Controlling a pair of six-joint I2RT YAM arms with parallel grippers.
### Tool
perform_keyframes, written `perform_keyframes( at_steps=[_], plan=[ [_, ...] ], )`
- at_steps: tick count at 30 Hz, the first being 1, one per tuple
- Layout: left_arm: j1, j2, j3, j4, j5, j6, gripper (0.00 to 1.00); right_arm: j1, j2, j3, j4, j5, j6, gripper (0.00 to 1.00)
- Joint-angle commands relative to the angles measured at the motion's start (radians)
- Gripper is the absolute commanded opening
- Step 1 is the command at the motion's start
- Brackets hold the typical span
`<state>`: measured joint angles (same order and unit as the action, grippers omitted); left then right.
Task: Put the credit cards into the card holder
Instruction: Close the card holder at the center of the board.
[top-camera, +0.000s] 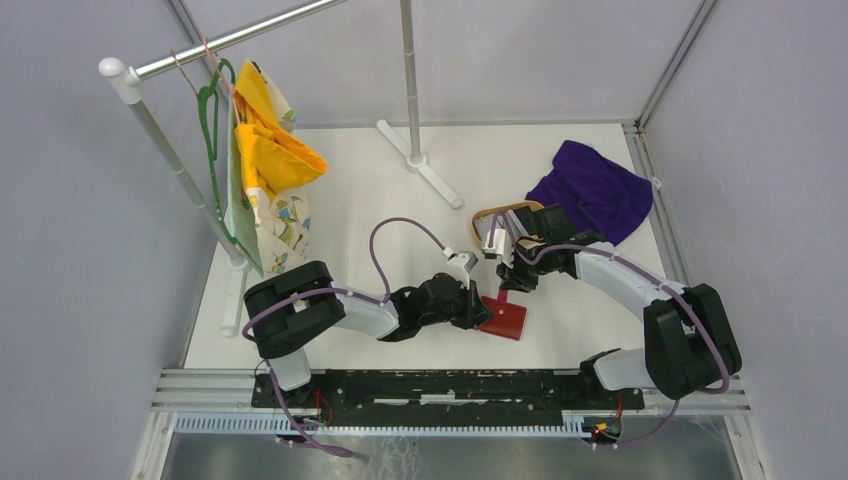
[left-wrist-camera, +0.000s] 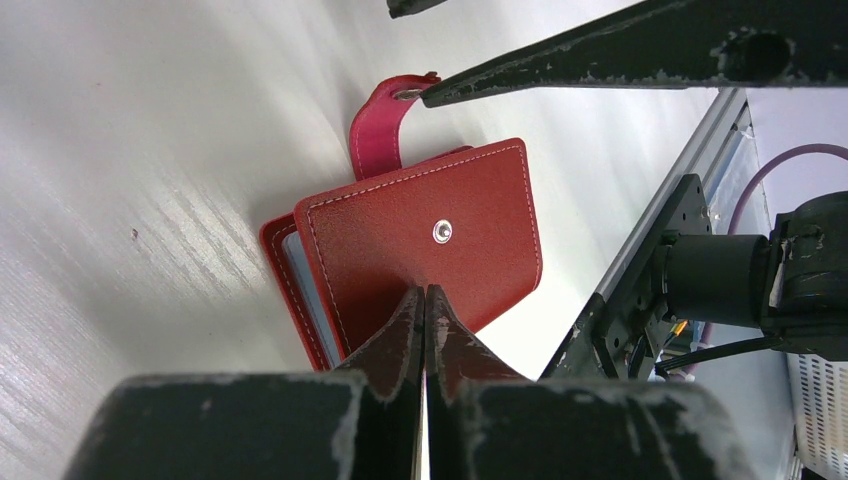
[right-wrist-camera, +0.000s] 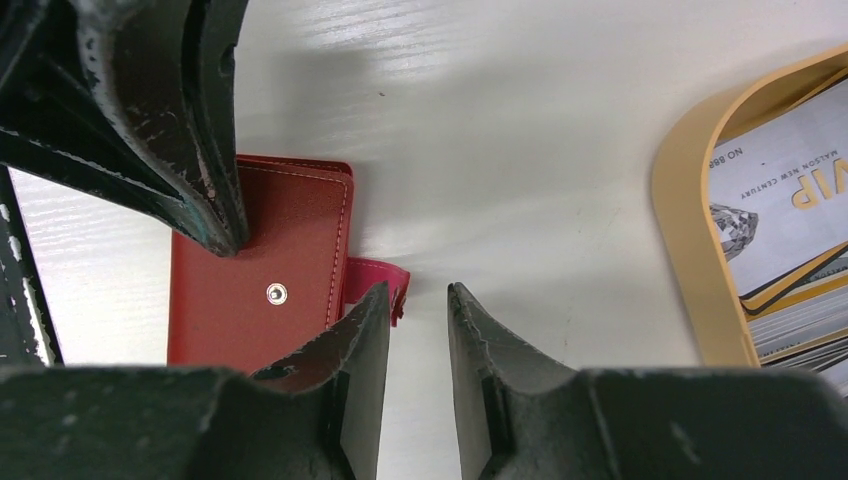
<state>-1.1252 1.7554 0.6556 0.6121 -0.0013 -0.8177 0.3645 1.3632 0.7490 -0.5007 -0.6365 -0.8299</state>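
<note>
The red card holder (left-wrist-camera: 420, 240) lies closed on the white table, its pink snap tab (left-wrist-camera: 380, 130) undone and sticking out. A pale blue card edge (left-wrist-camera: 298, 280) shows between its covers. My left gripper (left-wrist-camera: 425, 292) is shut, its tips resting on the holder's cover with nothing between them. My right gripper (right-wrist-camera: 418, 290) is open just past the holder (right-wrist-camera: 260, 290), its left finger beside the tab (right-wrist-camera: 375, 278) and the tab's end showing between the fingers. More credit cards (right-wrist-camera: 790, 200), a whitish one over a black one, lie in the tan tray (right-wrist-camera: 690, 250). In the top view both grippers meet at the holder (top-camera: 503, 318).
The tan tray (top-camera: 497, 212) sits behind the right arm, with a purple cloth (top-camera: 592, 190) beyond it. A clothes rack with a green hanger (top-camera: 212, 110) and yellow cloth (top-camera: 270, 150) stands at the back left. A rack foot (top-camera: 425, 165) is at the back middle.
</note>
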Motion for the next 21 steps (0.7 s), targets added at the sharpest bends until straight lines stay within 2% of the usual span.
perform_keyframes(
  at_steps=[1,10,21],
  plan=[
    [0.001,0.001,0.008,-0.027,-0.046,-0.014,0.02,-0.006,0.013,0.038,-0.013,-0.020,0.020,0.33],
    [0.000,0.000,0.005,-0.028,-0.049,-0.012,0.02,-0.008,0.037,0.052,-0.047,-0.020,0.000,0.27],
    [-0.001,0.003,0.009,-0.033,-0.047,-0.009,0.02,-0.010,0.040,0.064,-0.064,-0.038,-0.006,0.10]
  ],
)
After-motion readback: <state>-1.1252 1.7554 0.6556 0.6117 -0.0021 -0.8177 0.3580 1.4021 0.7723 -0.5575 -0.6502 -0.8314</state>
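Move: The card holder lies folded shut, its free strap curling up from its outer edge; the strap's end is about 1 cm back from the right hand and 1 cm below it. The holder's middle is some 6 cm back of the right hand and 2 cm lower, and the card tray about 13 cm ahead and 1 cm to the right. From the left hand, resting on the cover, the holder's middle is about 3 cm to the right, level with it fore and aft and 1 cm lower. The strap's end is taken by the right hand: with its fingers partly open it eases back and down by under 1 cm each, towards the holder, the wrist tipping about 5 degrees, and the fingertips narrow until they pinch the strap near its snap. The left hand stays put, its shut fingertips still pressing on the left part of the cover. ##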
